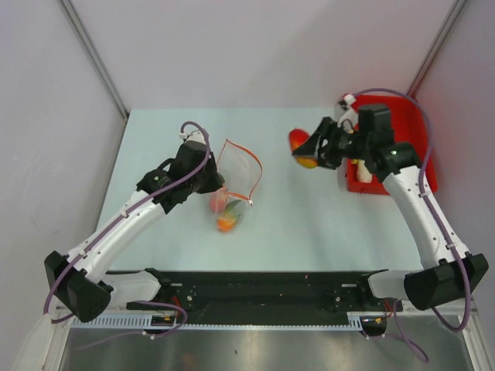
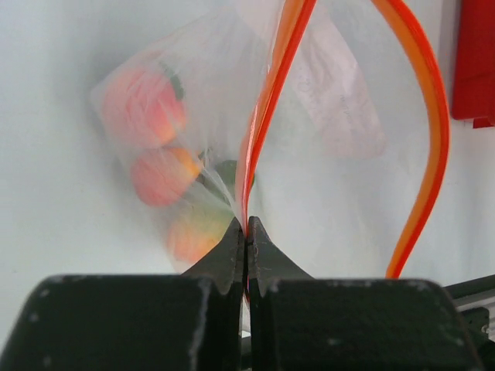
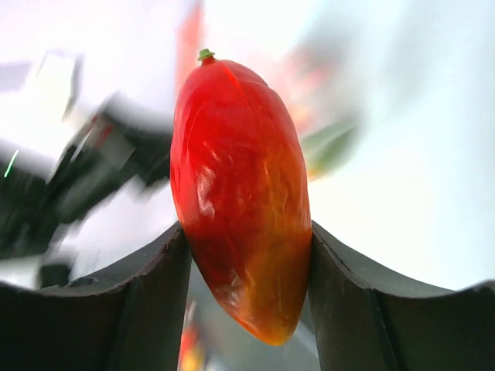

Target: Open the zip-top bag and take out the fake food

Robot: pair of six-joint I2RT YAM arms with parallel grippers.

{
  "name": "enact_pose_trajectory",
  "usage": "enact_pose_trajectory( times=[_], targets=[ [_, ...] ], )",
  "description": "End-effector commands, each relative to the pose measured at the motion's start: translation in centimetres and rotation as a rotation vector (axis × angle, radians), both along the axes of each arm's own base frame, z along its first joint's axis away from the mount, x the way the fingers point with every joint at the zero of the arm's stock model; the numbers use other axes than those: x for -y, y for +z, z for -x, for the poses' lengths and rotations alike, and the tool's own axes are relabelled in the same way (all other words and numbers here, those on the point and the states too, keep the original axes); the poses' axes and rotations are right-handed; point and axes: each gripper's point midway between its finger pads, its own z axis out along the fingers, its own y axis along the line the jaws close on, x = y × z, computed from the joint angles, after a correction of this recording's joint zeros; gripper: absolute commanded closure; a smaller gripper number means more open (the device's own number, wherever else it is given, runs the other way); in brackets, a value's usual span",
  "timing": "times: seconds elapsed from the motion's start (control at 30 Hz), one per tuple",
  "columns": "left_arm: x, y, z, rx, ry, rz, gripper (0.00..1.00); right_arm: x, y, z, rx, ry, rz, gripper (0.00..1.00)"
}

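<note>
The clear zip-top bag (image 1: 240, 174) hangs above the table with its red-orange zip mouth spread wide. My left gripper (image 1: 219, 185) is shut on one side of the zip strip (image 2: 263, 116); the other side curves away to the right. Some of the fake food (image 1: 226, 215), red, orange and green pieces (image 2: 155, 147), sits in the bag's bottom. My right gripper (image 1: 308, 151) is shut on a red-orange toy fruit (image 3: 240, 185) with a green stem tip. It holds that fruit (image 1: 302, 147) over the table, just left of the tray.
A rigid red tray (image 1: 416, 127) stands at the back right under the right arm, with a white piece (image 1: 358, 170) in its near corner. Its edge (image 2: 473, 62) shows in the left wrist view. Grey walls close in the table at the back and sides.
</note>
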Motion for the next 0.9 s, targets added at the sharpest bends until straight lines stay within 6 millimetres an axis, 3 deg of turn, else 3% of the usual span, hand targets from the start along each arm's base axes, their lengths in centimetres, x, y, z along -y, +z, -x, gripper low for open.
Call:
enact_pose_trajectory(
  times=[0.0, 0.1, 0.17, 0.2, 0.27, 0.33, 0.37, 0.43, 0.5, 0.53, 0.57, 0.63, 0.73, 0.87],
  targets=[
    [-0.4, 2.0, -0.2, 0.050, -0.046, -0.029, 1.00, 10.2, -3.8, -7.0, 0.038, -0.350, 0.246, 0.85],
    [-0.3, 1.3, 0.0, 0.032, -0.066, -0.043, 1.00, 16.3, -7.0, -11.3, -0.018, -0.582, 0.360, 0.84],
    [-0.2, 1.1, 0.2, 0.024, -0.084, -0.047, 1.00, 18.7, -10.0, -13.3, -0.062, -0.644, 0.442, 0.84],
    [-0.1, 0.8, 0.3, 0.016, -0.091, -0.047, 1.00, 22.0, -10.7, -14.4, -0.080, -0.719, 0.450, 0.83],
    [0.4, 0.6, 0.5, 0.006, -0.118, -0.036, 1.00, 24.1, -13.3, -15.9, -0.135, -0.728, 0.436, 0.78],
    [0.8, 0.3, 0.7, -0.003, -0.144, -0.027, 1.00, 26.9, -14.4, -17.3, -0.147, -0.758, 0.381, 0.76],
    [1.1, -0.1, 1.0, -0.015, -0.163, -0.019, 1.00, 27.8, -16.1, -17.8, -0.188, -0.767, 0.374, 0.76],
    [1.4, -0.2, 1.1, -0.014, -0.183, -0.015, 1.00, 30.1, -16.8, -18.3, -0.220, -0.800, 0.366, 0.76],
    [1.7, -0.5, 1.3, -0.026, -0.202, -0.009, 1.00, 31.3, -19.5, -18.2, -0.284, -0.773, 0.446, 0.74],
    [1.7, -0.7, 1.4, -0.031, -0.207, -0.009, 1.00, 32.0, -19.0, -19.0, -0.269, -0.771, 0.476, 0.72],
    [1.7, -0.9, 1.4, -0.036, -0.209, -0.010, 1.00, 32.4, -21.1, -18.4, -0.324, -0.735, 0.526, 0.68],
    [2.0, -1.1, 1.3, -0.034, -0.219, -0.007, 1.00, 33.9, -22.1, -18.6, -0.355, -0.745, 0.585, 0.65],
    [2.6, -1.2, 1.4, -0.041, -0.247, 0.012, 1.00, 34.6, -24.2, -18.3, -0.408, -0.712, 0.613, 0.59],
    [2.8, -0.9, 1.3, -0.032, -0.250, 0.018, 1.00, 35.9, -25.4, -17.5, -0.476, -0.709, 0.701, 0.36]
  ],
)
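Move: The red box that the red fruit in the right hand is bound for has its middle about 25 cm ahead of that hand, 38 cm to its right and 29 cm below. From the same hand, the white radish inside lies 16 cm ahead and 28 cm right, the banana 26 cm ahead and 24 cm right, both about as low. From the left hand the box is roughly 24 cm ahead, 61 cm right and 18 cm lower. The right hand carries the still-gripped red fruit about 35 cm right, 25 down and 20 forward into the box. ##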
